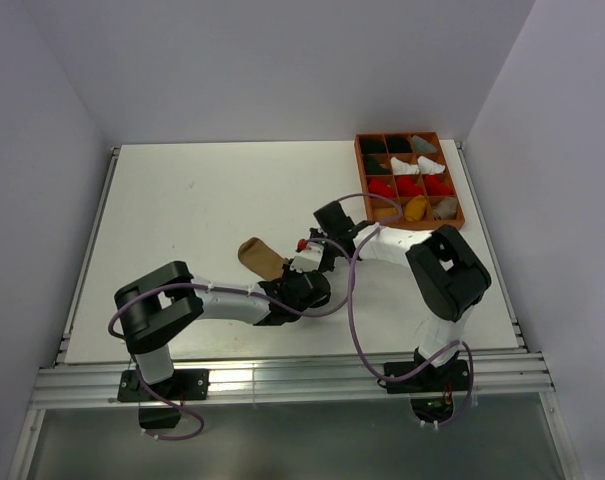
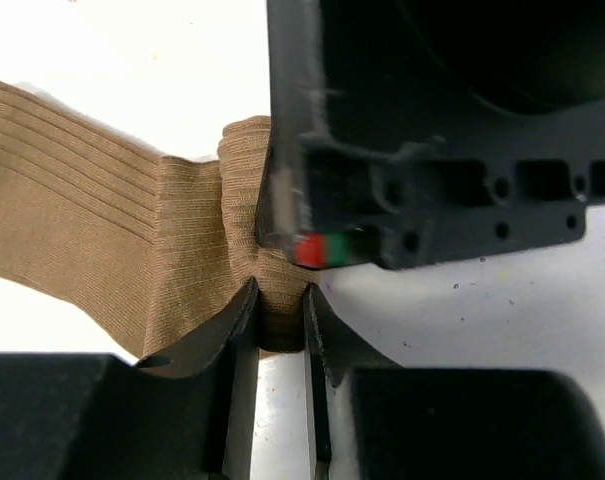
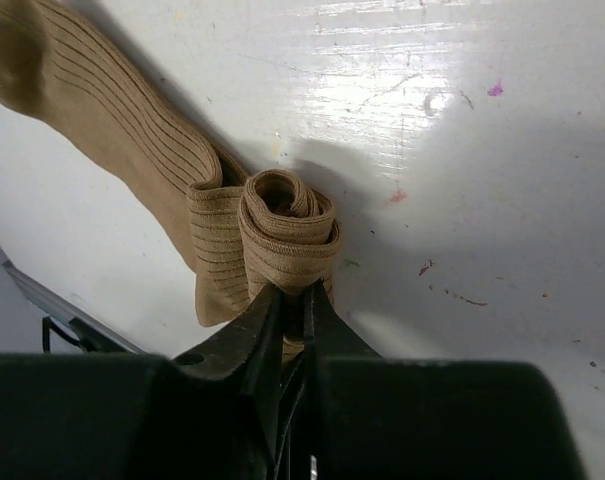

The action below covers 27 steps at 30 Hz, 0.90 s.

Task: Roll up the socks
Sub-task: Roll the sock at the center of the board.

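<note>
One tan ribbed sock (image 1: 259, 257) lies mid-table, its near end wound into a small roll (image 3: 287, 225) with the rest flat (image 2: 82, 220). My left gripper (image 2: 280, 297) is shut on the end of the roll. In the overhead view the left gripper (image 1: 300, 282) sits just right of the sock. My right gripper (image 3: 293, 292) pinches the lower edge of the roll, its jaws nearly together with fabric between them. It meets the left gripper from the far side (image 1: 320, 246). The sock's cuff is hidden.
An orange compartment tray (image 1: 359, 170) stands at the back right with black, white, grey, red and yellow sock bundles. The right gripper's black body (image 2: 432, 150) hangs close over the left gripper. The table's near rail (image 1: 282, 380) runs along the front.
</note>
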Available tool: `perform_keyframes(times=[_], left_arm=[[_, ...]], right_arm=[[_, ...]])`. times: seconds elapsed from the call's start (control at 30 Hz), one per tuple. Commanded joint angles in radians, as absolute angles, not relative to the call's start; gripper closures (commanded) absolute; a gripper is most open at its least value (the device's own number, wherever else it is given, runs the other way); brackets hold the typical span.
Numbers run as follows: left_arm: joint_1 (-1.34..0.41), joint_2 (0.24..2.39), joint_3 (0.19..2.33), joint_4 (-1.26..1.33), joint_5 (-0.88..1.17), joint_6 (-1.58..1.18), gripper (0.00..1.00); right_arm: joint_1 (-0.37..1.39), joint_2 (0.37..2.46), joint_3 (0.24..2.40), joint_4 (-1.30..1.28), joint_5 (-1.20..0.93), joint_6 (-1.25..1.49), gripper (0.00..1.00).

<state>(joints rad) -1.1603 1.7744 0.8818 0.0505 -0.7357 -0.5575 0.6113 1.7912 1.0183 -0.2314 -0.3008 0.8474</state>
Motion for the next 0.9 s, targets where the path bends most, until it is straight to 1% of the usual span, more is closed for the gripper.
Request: perform_keyframes(times=[0.0,0.1,0.13,0.23,0.27,0.3,0.37,0.47,0.63,0.87], left_arm=[[-1.155,1.761,0.897,0.057,-0.640,-0.581,0.94],[-1.120,1.707,0.867,0.064,-0.528,-0.623,0.96],[-1.106,1.675,0.845,0.069,-0.456,-0.638,0.96],[-1.040,1.611,0.810,0.090,-0.352,-0.693,0.96],[-1.022,1.599,0.789,0.098,-0.274,-0.706,0.96],[-0.987,1.589,0.779,0.104,-0.235,-0.733,0.96],[-0.928,1.578,0.762,0.123,-0.120,-0.756,0.96],[-0.872,1.578,0.743,0.150,-0.036,-0.798,0.95],[-0.792,1.578,0.678,0.235,0.128,-0.891,0.95],[-0.692,1.608,0.604,0.356,0.250,-1.002,0.94]], right_arm=[[0.614,1.723,0.945,-0.117,-0.363,0.874,0.85],[0.592,1.642,0.850,0.033,-0.374,0.908,0.69],[0.575,1.605,0.800,0.113,-0.389,0.931,0.60],[0.543,1.554,0.729,0.214,-0.399,0.956,0.48],[0.538,1.533,0.697,0.260,-0.399,0.956,0.43],[0.537,1.523,0.681,0.281,-0.396,0.957,0.41],[0.537,1.508,0.637,0.358,-0.400,0.966,0.40],[0.537,1.502,0.574,0.470,-0.399,0.994,0.40],[0.537,1.542,0.528,0.573,-0.403,1.032,0.40],[0.537,1.655,0.466,0.800,-0.405,1.083,0.40]])
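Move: The rolled part of the brown sock is in both hands' closed fingertips, its middle within about 1 cm of either. The sock's flat toe part runs out beyond it, its middle some 7 cm left and 4 cm ahead of the left hand, about 1 cm lower. From the right hand, the divided box is about 28 cm to the right and 22 cm ahead, roughly level. The left fingers keep their pinch on the sock's roll while the right ones open to over half and come free. The right hand lifts about 4 cm with a slight shift back and right, then sinks a little, tilting. Holding on, the left hand eases back and right, then rises slightly and shifts left, its wrist turning about 50 degrees from pointing forward to pointing forward-right and down. ##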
